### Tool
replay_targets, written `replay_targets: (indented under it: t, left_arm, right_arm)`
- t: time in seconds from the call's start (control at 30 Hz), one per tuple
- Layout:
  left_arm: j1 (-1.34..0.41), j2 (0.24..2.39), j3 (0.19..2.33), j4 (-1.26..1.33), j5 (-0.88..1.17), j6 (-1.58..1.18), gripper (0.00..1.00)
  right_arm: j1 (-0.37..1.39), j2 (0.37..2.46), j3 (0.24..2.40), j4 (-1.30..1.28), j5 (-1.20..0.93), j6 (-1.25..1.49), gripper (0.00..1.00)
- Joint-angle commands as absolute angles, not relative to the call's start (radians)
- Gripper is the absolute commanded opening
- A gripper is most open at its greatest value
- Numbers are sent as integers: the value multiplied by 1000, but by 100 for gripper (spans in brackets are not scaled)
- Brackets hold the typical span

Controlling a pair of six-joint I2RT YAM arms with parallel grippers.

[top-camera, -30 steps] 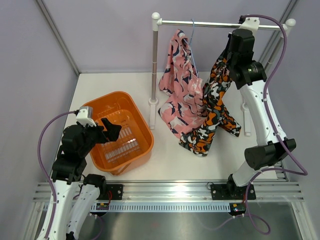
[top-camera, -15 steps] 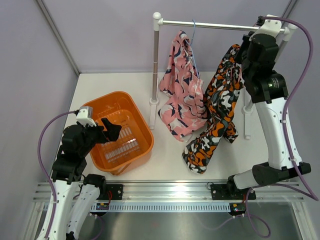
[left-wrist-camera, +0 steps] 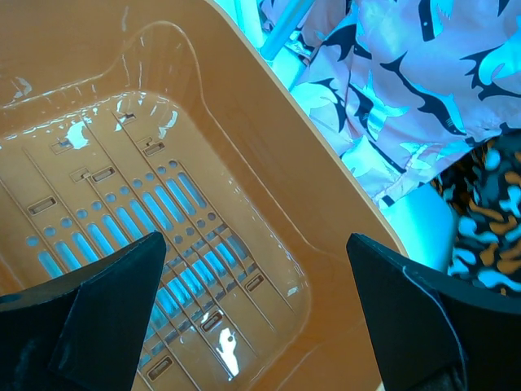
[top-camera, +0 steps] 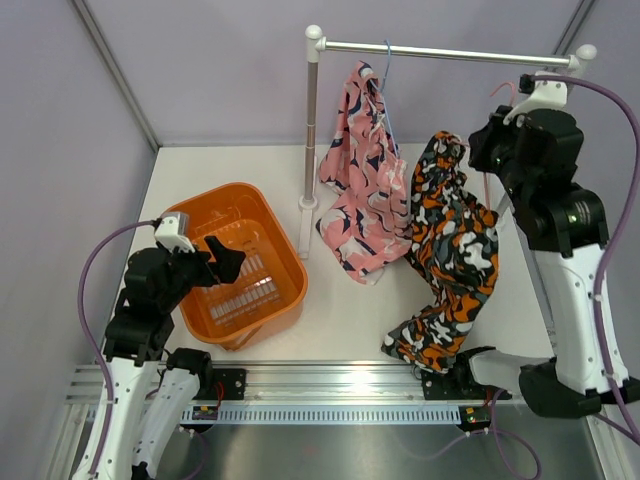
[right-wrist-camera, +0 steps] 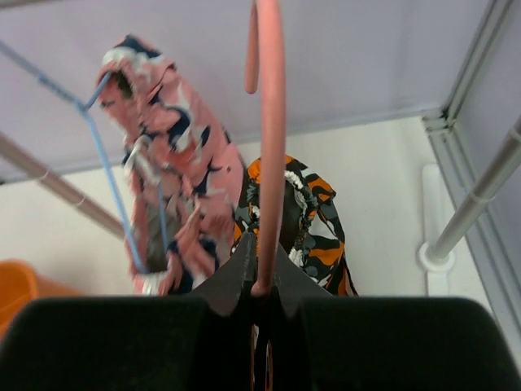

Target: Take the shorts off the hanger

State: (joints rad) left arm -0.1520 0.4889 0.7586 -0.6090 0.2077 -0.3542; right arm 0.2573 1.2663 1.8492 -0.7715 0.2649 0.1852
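The orange-black-white-grey camouflage shorts (top-camera: pixel 452 262) hang from a salmon-pink hanger (right-wrist-camera: pixel 269 147), which is off the rail (top-camera: pixel 450 50). My right gripper (right-wrist-camera: pixel 262 285) is shut on that hanger's stem just below its hook (top-camera: pixel 505 90), and the shorts' lower end trails toward the table's front edge. The pink shorts (top-camera: pixel 360 190) with navy and white blotches stay on a blue hanger (top-camera: pixel 385 70) hooked over the rail. My left gripper (top-camera: pixel 225 258) is open over the orange basket (top-camera: pixel 290 250), with nothing between its fingers (left-wrist-camera: pixel 114 301).
The rack's left post (top-camera: pixel 310 120) stands just right of the basket, and its right post (right-wrist-camera: pixel 472 204) is close beside my right wrist. The pink shorts (left-wrist-camera: pixel 407 90) and the camouflage shorts (left-wrist-camera: pixel 488 212) hang to the right of the basket.
My right arm has lifted the salmon hanger off the rail and drawn it to the near right. The camouflage shorts swung away from the pink shorts. The left arm has stayed still.
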Motion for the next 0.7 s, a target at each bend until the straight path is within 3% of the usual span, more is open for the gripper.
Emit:
replay_targets:
  t: [0.0,0.3,0.53,0.67]
  left_arm:
    - [-153,506,750,-555,261,-334,99]
    - [-184,612,750,-437,463,-383,99]
    - [-643,780,952,-407,84,-426,99]
    - [-811,900,1061,-364,-32,-436,99]
  right_arm:
    - [267,1119,1824,-851,85,248,0]
    - [278,882,1591,-982,-169,339,0]
    - [285,822,1500,-999,-224,327,0]
    - [288,816,1483,-1003,-255,319,0]
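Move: The right hand already pinches the neck of the pink hanger. The camouflage shorts hang from it, their middle about 22 cm below the hand, some 4 cm left and 3 cm back. The rail's middle is roughly 14 cm ahead, 6 left, 8 up; the pink shorts hang some 22 cm left, 9 ahead, 20 lower. From the empty left hand, the camouflage shorts are about 42 cm right, 3 ahead, level; the orange bin's middle is 8 ahead, 2 right, 15 below. Back from the rail by about 15 cm, then down some 8 cm, the right hand draws the hanger away, drifting left throughout, turning counter-clockwise and tipping its fingers down a little while keeping its pinch. The open left hand sweeps right across the bin towards the camouflage shorts, slowly then fast, turning clockwise and lifting a little last, without reaching them. ##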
